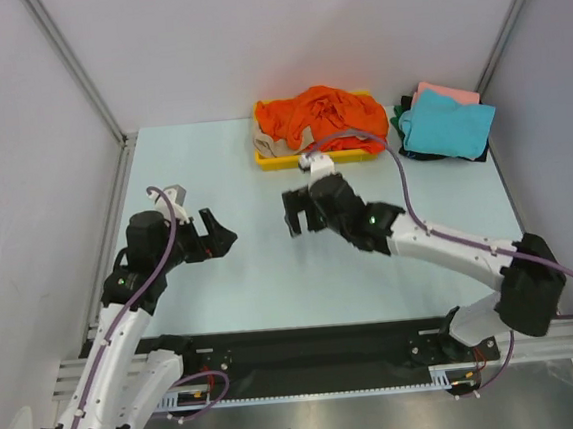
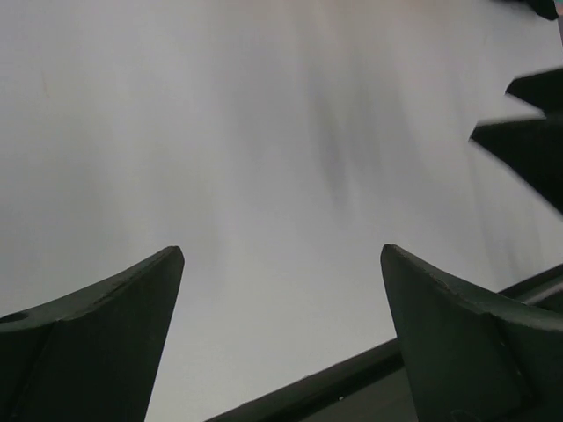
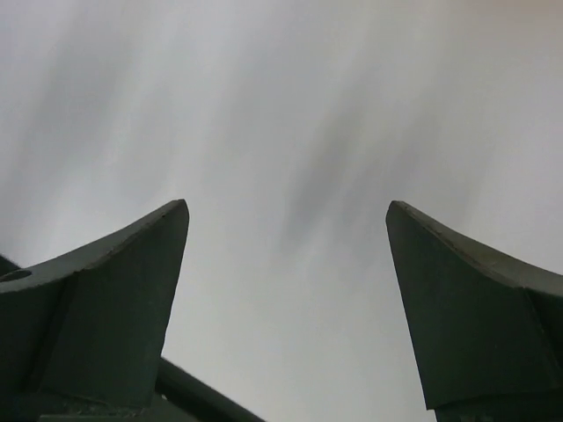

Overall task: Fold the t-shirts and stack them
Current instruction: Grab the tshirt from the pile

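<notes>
A crumpled bright orange t-shirt (image 1: pixel 323 116) lies heaped over a beige one (image 1: pixel 272 145) in the yellow tray (image 1: pixel 310 157) at the back of the table. A folded stack stands at the back right: a teal t-shirt (image 1: pixel 447 125) on top, a pink one (image 1: pixel 446 92) under it, a dark green edge below. My left gripper (image 1: pixel 223 235) is open and empty over the bare table, left of centre. My right gripper (image 1: pixel 296 212) is open and empty near the centre, in front of the tray. Both wrist views show wide-apart fingers (image 2: pixel 106 325) (image 3: pixel 114 299) and blurred table; the left one also shows part of my right gripper.
The pale table (image 1: pixel 273 286) is fenced by grey walls on the left, back and right. A black rail (image 1: pixel 309 358) runs along the near edge by the arm bases.
</notes>
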`<state>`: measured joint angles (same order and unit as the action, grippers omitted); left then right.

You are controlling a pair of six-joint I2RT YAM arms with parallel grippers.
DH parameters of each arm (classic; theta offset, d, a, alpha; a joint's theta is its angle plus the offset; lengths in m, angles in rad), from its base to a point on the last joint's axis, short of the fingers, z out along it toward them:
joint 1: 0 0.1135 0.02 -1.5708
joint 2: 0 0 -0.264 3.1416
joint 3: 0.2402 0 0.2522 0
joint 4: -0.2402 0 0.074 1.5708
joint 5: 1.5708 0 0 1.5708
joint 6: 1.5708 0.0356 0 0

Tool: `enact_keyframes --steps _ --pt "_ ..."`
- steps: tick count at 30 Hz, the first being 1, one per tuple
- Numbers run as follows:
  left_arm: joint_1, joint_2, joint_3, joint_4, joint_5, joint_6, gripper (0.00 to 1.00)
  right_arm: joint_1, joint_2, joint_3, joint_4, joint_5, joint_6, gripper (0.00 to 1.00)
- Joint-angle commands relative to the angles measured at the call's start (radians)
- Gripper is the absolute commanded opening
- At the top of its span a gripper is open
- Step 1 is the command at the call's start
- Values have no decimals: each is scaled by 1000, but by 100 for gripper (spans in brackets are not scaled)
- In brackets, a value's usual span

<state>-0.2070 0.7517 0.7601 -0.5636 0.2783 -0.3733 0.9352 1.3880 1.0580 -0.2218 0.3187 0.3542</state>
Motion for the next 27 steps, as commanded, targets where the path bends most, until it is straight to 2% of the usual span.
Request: enact_keyframes --steps 1,3,6,16,18,27 --pt "6 -52 25 4 -96 2 100 -137 101 235 -54 -127 -76 99" --pt "6 -74 18 14 -65 1 100 -208 161 377 -70 -177 -128 99" --pt "6 -100 -5 57 17 8 100 -269 279 561 -123 -124 -178 99" --pt "9 -103 -8 45 -30 5 100 -519 601 927 -270 -145 -126 98" --pt "24 -92 -10 51 -11 8 100 -571 736 1096 -341 -173 -141 97" --pt "72 -92 -19 67 32 8 100 -630 969 1344 -315 -230 -155 97"
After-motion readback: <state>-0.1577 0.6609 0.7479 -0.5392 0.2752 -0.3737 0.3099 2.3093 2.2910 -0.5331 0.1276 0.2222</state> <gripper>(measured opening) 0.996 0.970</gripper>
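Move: The orange shirt pile in the yellow bin has its middle roughly 37 cm ahead of the open right hand, about 9 cm to its right and some 13 cm below it. Beige cloth hangs at the bin's left side, about 33 cm ahead and 3 cm left of that hand; the folded stack lies about 32 cm ahead and 47 cm to its right. From the left hand the pile is some 42 cm ahead, 30 cm right and 14 cm lower. Towards the orange pile the right hand swings quickly, forward about 32 cm in a high arc: first climbing some 10 cm, then veering right and sinking nearly as far again towards the cloth, while the hand turns clockwise a little over 20 degrees. Its fingers stay wide open, and no touch can be seen. The left hand just lifts slightly, also open. ##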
